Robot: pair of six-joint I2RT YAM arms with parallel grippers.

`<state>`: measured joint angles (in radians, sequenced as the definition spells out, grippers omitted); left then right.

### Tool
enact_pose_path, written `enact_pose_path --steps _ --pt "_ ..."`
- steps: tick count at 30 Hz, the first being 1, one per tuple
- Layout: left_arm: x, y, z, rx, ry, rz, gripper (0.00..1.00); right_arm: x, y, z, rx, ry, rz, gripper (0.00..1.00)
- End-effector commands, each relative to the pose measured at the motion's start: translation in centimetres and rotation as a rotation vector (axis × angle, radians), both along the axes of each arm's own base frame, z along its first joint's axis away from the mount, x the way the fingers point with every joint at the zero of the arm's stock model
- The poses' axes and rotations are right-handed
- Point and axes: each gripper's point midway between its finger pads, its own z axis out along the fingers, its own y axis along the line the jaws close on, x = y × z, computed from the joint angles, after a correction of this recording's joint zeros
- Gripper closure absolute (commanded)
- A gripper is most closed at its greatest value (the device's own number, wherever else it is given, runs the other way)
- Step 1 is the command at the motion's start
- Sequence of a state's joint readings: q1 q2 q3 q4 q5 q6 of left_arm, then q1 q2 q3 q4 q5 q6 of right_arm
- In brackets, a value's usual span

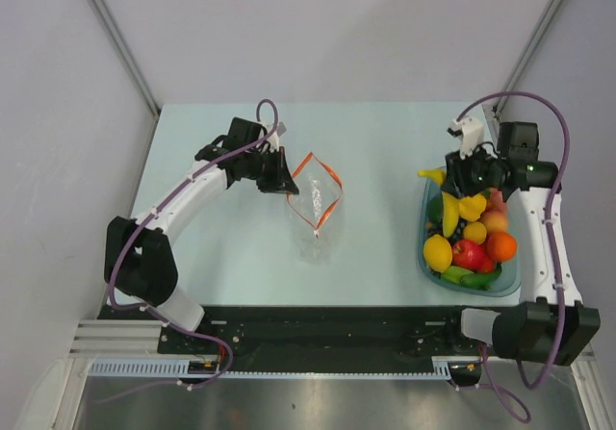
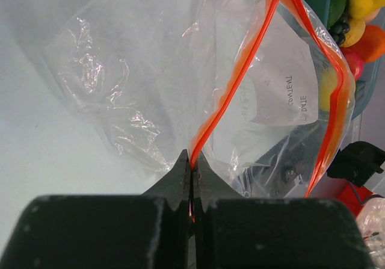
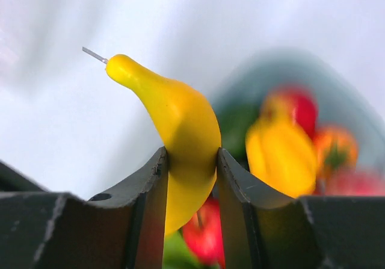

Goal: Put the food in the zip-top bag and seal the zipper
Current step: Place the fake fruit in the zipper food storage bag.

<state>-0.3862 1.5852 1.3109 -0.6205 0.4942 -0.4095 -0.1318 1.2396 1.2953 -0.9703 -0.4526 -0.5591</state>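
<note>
The clear zip-top bag (image 1: 315,204) lies mid-table with its mouth held open, and its red-orange zipper (image 1: 306,170) forms the rim. My left gripper (image 1: 285,179) is shut on the zipper (image 2: 240,70) at the bag's (image 2: 126,82) left corner. My right gripper (image 1: 452,172) is shut on a yellow banana (image 3: 180,130), which pokes out to the left over the rim of the teal tub (image 1: 424,249) as the banana (image 1: 432,174). The rest of the food (image 1: 472,238) lies in the tub: a yellow pepper, lemon, red tomato, orange, peach and green pieces.
The teal tub stands at the table's right edge, under the right arm. Grey walls close in the table at the back and sides. A black rail (image 1: 318,329) runs along the near edge.
</note>
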Motion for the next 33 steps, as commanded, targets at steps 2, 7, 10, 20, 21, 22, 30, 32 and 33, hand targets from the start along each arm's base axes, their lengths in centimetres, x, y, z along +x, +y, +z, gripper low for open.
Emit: enact_pose_path --steps 2,7,10,20,21,22,30,32,33 --pt "0.3 -0.9 1.5 -0.029 -0.033 -0.035 1.00 2.9 9.9 13.8 0.304 -0.463 0.191 1.00" --pt "0.3 -1.3 2.2 -0.038 -0.038 -0.052 1.00 3.0 17.7 20.3 0.548 -0.631 0.369 1.00" --pt "0.1 -1.7 2.4 -0.048 -0.040 -0.066 1.00 2.5 21.8 22.3 0.645 -0.691 0.488 1.00" --pt "-0.4 -2.3 2.9 -0.060 -0.056 -0.090 1.00 1.0 30.4 18.4 0.661 -0.716 0.816 1.00" --pt "-0.3 -2.2 3.1 -0.061 -0.059 -0.088 1.00 1.0 30.7 17.6 0.656 -0.697 0.830 1.00" --pt "-0.3 -2.2 3.1 -0.061 -0.059 -0.088 1.00 1.1 30.9 16.9 0.642 -0.689 0.849 1.00" --pt "-0.2 -2.4 3.9 -0.074 -0.074 -0.098 1.00 -0.7 31.1 9.5 0.595 -0.398 0.907 0.21" --pt "-0.1 -2.4 3.9 -0.073 -0.075 -0.098 1.00 -0.7 30.6 9.2 0.580 -0.371 0.872 0.17" --pt "-0.2 -2.4 3.8 -0.072 -0.072 -0.099 1.00 -0.7 30.2 9.7 0.578 -0.383 0.860 0.17"
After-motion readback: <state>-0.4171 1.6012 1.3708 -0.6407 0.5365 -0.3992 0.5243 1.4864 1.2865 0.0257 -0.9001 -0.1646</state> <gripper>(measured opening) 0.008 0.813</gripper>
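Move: The bag's open mouth, for which the banana in the right hand is meant, is about 32 cm to that hand's left, some 2 cm back and at nearly the same height. Beneath the hand lies the food bin, its middle roughly 6 cm back, 8 cm right and 16 cm down; in it the yellow pepper sits level ahead, 8 cm right, 14 cm below. For the left hand, pinching the rim, the mouth's middle is about 6 cm right, a centimetre down. The banana, still gripped, goes from above the bin to over the bag's mouth: the right hand sweeps it some 31 cm left, arching up about 18 cm and then sinking 9, while the wrist swings roughly 65 degrees until the fingers point nearly level to the left. There they open wide and let go. The left hand keeps its pinch on the rim, easing 2 cm right and up. ##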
